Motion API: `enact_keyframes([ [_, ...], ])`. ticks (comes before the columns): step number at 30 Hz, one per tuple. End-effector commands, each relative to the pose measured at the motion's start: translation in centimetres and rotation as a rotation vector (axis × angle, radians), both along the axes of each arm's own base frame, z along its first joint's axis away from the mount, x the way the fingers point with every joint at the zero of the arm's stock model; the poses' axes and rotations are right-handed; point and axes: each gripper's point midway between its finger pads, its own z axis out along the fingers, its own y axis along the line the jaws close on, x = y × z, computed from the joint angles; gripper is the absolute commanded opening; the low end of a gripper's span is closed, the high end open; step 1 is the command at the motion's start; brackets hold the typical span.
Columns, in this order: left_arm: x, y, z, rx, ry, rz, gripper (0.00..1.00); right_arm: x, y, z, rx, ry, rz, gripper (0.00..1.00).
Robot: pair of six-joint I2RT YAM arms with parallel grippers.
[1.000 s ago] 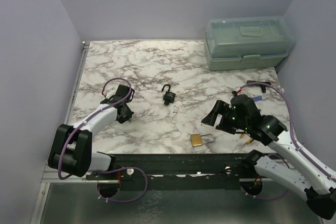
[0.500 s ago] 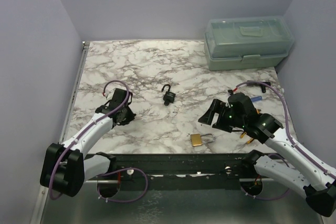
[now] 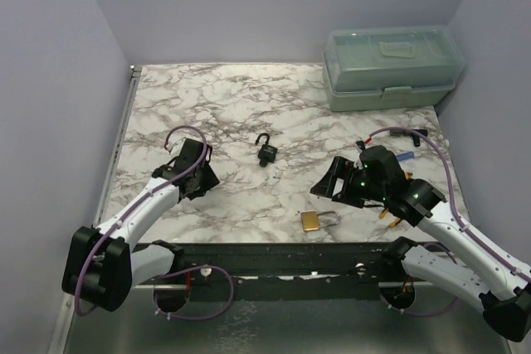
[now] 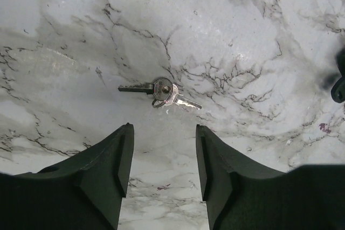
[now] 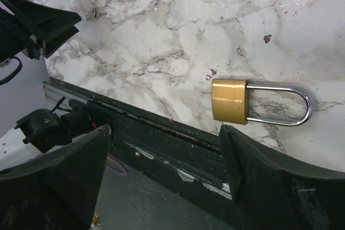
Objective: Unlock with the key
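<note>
Two silver keys on one ring (image 4: 161, 91) lie flat on the marble, just ahead of my left gripper (image 4: 164, 130). Its jaws stand apart with only bare table between them. From above, the left gripper (image 3: 202, 177) sits at the left of the table. A brass padlock (image 5: 230, 100) with a closed steel shackle lies on its side near the front edge (image 3: 315, 220). My right gripper (image 5: 165, 130) hangs wide open beside and slightly above it, holding nothing. A small black padlock (image 3: 265, 150) with its shackle raised rests mid-table.
A pale green toolbox (image 3: 392, 68) stands at the back right. A small blue object (image 3: 406, 156) lies by the right arm. The dark front rail (image 3: 274, 254) runs along the near edge. Lilac walls close in on three sides.
My left gripper's jaws have gone from shut to open, and its arm has shifted slightly to the left. The right gripper has drifted left, still open.
</note>
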Motion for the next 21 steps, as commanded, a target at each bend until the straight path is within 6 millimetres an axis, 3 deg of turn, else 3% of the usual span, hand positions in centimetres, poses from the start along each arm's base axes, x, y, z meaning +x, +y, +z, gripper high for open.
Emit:
enact_keyframes([
  [1, 1.6, 0.9, 1.0, 0.093, -0.026, -0.021, 0.53, -0.5, 0.2, -0.2, 0.0, -0.001, 0.039, 0.88],
  [8, 2.9, 1.0, -0.9, 0.152, 0.035, -0.043, 0.4, -0.7, 0.2, -0.1, 0.002, 0.01, 0.037, 0.88],
  [21, 2.2, -0.2, -3.3, 0.113, 0.101, -0.089, 0.25, -1.0, -0.2, -0.3, -0.003, 0.024, 0.02, 0.88],
])
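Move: The keys lie about 3 cm ahead of the left hand, level with it sideways and some 3 cm below its half-open fingertips. From that hand, the open black padlock is about 9 cm ahead and 13 cm to the right, and the brass padlock roughly 8 cm back and 24 cm to the right. From the right hand, the keys are some 24 cm left, 7 cm ahead and 14 cm lower. The left fingertips come down on either side of the joined key heads, close to the table, drawing together to about half their starting gap but not shut. The hand first eases forward some 2 cm over the keys with a slight lift, then sinks about 3 cm onto them, its left side rising and its fingers tipping a few degrees. ##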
